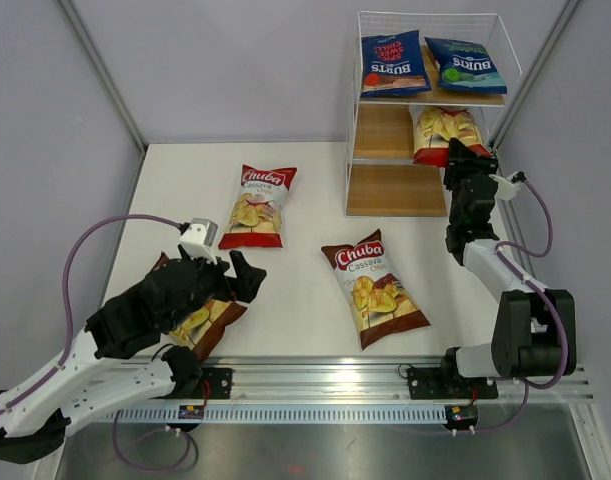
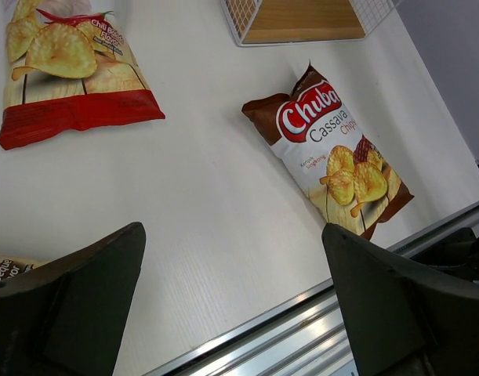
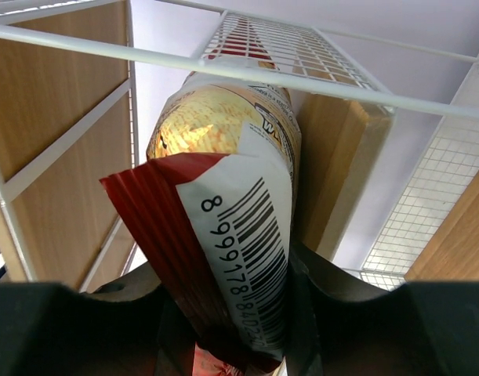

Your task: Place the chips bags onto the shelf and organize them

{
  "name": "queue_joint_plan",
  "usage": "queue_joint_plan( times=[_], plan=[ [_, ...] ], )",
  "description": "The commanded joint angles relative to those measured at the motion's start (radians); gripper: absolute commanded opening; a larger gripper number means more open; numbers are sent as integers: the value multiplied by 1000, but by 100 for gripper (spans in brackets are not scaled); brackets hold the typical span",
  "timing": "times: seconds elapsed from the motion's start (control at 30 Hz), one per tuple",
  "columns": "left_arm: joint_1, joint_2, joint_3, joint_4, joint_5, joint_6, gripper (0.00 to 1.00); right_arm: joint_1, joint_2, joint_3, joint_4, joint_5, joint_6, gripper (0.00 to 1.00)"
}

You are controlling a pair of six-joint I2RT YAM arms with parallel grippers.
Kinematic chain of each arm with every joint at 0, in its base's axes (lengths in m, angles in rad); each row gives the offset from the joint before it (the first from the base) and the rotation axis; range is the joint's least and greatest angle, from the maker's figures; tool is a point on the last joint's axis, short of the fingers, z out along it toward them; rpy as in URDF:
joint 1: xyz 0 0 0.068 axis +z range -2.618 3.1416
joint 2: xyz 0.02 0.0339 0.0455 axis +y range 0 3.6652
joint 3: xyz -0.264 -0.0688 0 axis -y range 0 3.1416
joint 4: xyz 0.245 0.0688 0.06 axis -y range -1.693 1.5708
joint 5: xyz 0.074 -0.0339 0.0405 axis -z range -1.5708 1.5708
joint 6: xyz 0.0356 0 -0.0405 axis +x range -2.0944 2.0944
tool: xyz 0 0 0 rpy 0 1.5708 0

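On the shelf point(image 1: 395, 190), two blue Burts bags point(image 1: 395, 62) point(image 1: 465, 62) lie on the top tier. My right gripper point(image 1: 468, 160) is opening around the bottom seam of a red-and-white chips bag point(image 1: 443, 130) resting on the middle tier; in the right wrist view the bag point(image 3: 223, 157) rises from between the jaws of that gripper point(image 3: 239, 313). Another red-and-white bag point(image 1: 257, 205) and a brown Chuba bag point(image 1: 375, 290) lie flat on the table. My left gripper point(image 1: 225, 275) hovers open over a second brown bag point(image 1: 207, 322), mostly hidden under the arm.
The shelf's white wire frame point(image 3: 223, 70) and wooden boards point(image 3: 59, 117) closely surround the bag between my right gripper's jaws. The aluminium rail point(image 1: 325, 375) runs along the table's near edge. In the left wrist view, bare table lies between the open fingers point(image 2: 90, 290).
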Motion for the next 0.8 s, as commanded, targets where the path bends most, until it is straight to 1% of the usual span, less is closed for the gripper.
queue_joint_plan(
  times=[0.0,0.13,0.23,0.33,0.47,0.53,0.77],
  plan=[
    [3,-13,18,27,-35,31,99,-9,40,44,37,21,-1,45],
    [3,-13,9,31,-44,38,99,-9,69,59,40,19,-10,45],
    [3,-14,-8,41,-49,46,99,-10,78,67,40,26,-23,48],
    [3,-13,-25,55,-49,49,99,-9,81,68,34,29,-29,58],
    [3,-10,-40,72,-50,55,99,-9,90,73,25,36,-33,61],
    [3,-7,-43,72,-50,55,99,-9,96,76,20,38,-27,66],
    [3,-16,-52,70,-49,47,99,-9,64,68,-30,35,6,68]
  ],
)
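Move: The right hand has its fingers on the near end of the red Chuba bag, just outside the rack. The place for the bag, the right half of the middle shelf, is about 10 cm ahead, 3 cm left and 5 cm below. Some 16 cm higher, on the top shelf, the green-labelled Burts bag lies 12 cm ahead and 3 cm left, the red-labelled Burts bag 12 cm ahead and 18 cm left. From the left hand that shelf place is roughly 40 cm ahead, 46 cm right and 1 cm down. With the red Chuba bag's near end still between its fingers, the right hand pushes straight forward another 1.5 cm or so onto the middle shelf. It then stops and spreads its fingers plainly wider: the upper one comes clear of the bag while the lower one stays against it. The wrist doesn't turn. ##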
